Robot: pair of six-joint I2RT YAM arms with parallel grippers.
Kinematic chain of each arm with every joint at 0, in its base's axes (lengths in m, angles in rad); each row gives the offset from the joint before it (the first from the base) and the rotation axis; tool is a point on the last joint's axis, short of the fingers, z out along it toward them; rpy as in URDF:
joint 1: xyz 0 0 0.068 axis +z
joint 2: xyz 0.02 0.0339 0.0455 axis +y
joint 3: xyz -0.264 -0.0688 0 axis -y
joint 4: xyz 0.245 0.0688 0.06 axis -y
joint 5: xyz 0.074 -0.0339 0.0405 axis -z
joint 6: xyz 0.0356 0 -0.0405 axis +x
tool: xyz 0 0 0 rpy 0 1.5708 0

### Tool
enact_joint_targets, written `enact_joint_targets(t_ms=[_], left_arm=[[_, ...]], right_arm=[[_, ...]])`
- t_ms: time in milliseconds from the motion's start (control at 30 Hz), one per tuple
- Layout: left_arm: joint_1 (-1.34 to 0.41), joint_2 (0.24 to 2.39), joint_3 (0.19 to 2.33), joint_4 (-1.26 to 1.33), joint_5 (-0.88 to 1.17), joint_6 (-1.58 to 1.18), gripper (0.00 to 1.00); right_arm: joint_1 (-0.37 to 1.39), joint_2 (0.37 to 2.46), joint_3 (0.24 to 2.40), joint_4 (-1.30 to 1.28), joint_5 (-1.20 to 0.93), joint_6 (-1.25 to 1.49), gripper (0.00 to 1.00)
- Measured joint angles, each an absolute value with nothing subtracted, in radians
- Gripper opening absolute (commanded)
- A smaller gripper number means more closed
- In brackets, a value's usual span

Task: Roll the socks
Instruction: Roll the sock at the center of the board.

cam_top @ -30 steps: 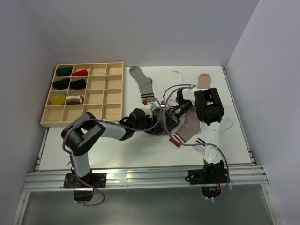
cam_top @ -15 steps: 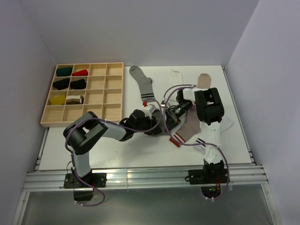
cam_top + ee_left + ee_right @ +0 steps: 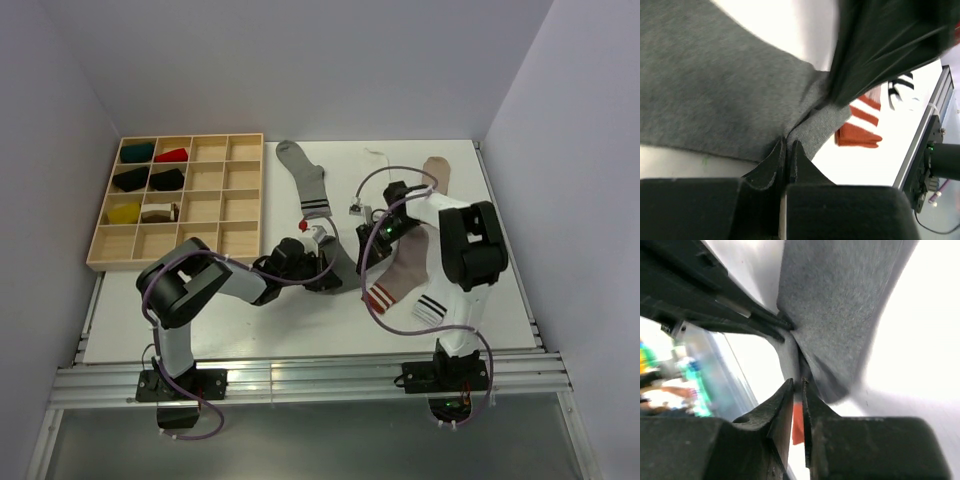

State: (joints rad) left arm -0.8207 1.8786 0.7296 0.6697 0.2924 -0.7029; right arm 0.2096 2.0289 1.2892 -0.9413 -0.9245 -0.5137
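The dark grey sock (image 3: 346, 262) (image 3: 715, 90) (image 3: 840, 300) lies mid-table between both grippers. My left gripper (image 3: 320, 270) (image 3: 788, 142) is shut on a fold at its edge. My right gripper (image 3: 369, 243) (image 3: 797, 384) has its jaws a narrow crack apart, with the sock's fold right at the tips. A grey sock with dark cuff stripes (image 3: 306, 180) lies behind. To the right is the taupe sock with a red-white cuff (image 3: 405, 268) (image 3: 860, 131). A white sock with black stripes (image 3: 430, 308) lies to the right of it, and a plain white sock (image 3: 377, 158) lies at the back.
A wooden compartment tray (image 3: 240, 205) stands at the back left, with several rolled socks in its left cells. The right arm's cable (image 3: 395, 172) loops over the socks. The metal rail (image 3: 300, 380) runs along the near edge.
My left gripper has closed on the dark grey sock. The right arm's elbow swung right, its gripper shifted up-right, and its jaws parted slightly.
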Motion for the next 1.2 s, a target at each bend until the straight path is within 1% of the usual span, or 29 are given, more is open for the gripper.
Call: enact_joint_targets(t_ms=[33, 167, 300, 400, 533, 633, 767, 833, 1200], left_arm=[[-0.817, 1.879, 0.723, 0.671, 0.300, -0.709, 0.00], [-0.789, 1.879, 0.691, 0.701, 0.350, -0.747, 0.00], [-0.748, 1.883, 0.672, 0.716, 0.425, -0.786, 0.00], [-0.722, 1.895, 0.675, 0.712, 0.484, -0.815, 0.00], [-0.698, 1.900, 0.704, 0.642, 0.554, -0.836, 0.00], [-0.680, 1.916, 0.745, 0.570, 0.608, -0.844, 0.00], [-0.655, 1.940, 0.814, 0.439, 0.685, -0.847, 0.00], [-0.645, 1.952, 0.839, 0.387, 0.719, -0.847, 0.00], [-0.603, 1.998, 0.923, 0.176, 0.855, -0.823, 0.00]], right_arm=[[0.209, 1.991, 1.273, -0.915, -0.909, -0.513, 0.21], [0.208, 1.800, 1.171, -0.780, -0.836, -0.500, 0.29], [0.208, 1.623, 1.079, -0.678, -0.786, -0.519, 0.30], [0.209, 1.513, 1.015, -0.618, -0.765, -0.553, 0.35], [0.237, 1.389, 0.916, -0.549, -0.714, -0.598, 0.36], [0.328, 1.307, 0.815, -0.475, -0.635, -0.630, 0.39], [0.500, 1.230, 0.684, -0.402, -0.528, -0.667, 0.48], [0.585, 1.208, 0.630, -0.363, -0.468, -0.683, 0.51], [0.822, 1.159, 0.482, -0.149, -0.208, -0.739, 0.56]])
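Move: The grey sock at the center of the board is pinched in the left fingers; its middle lies about 5 cm ahead and 4 cm right of them. From the right hand, just opening at its edge, that middle is roughly 2 cm ahead and 5 cm left, slightly below. The red-striped cuff lies 6 cm back and 3 cm right of the right hand, the black-striped cuff 9 cm back and 15 cm right. The grey sock's fold stays pinched in the shut left fingers, which draw it about 4 cm left and a little back, tipping some 35 degrees more downward. The right fingers come free, rise 7 cm while opening to about half, then sweep back towards the base and down again, wrist swinging round, to hover open beside the sock's near end. ##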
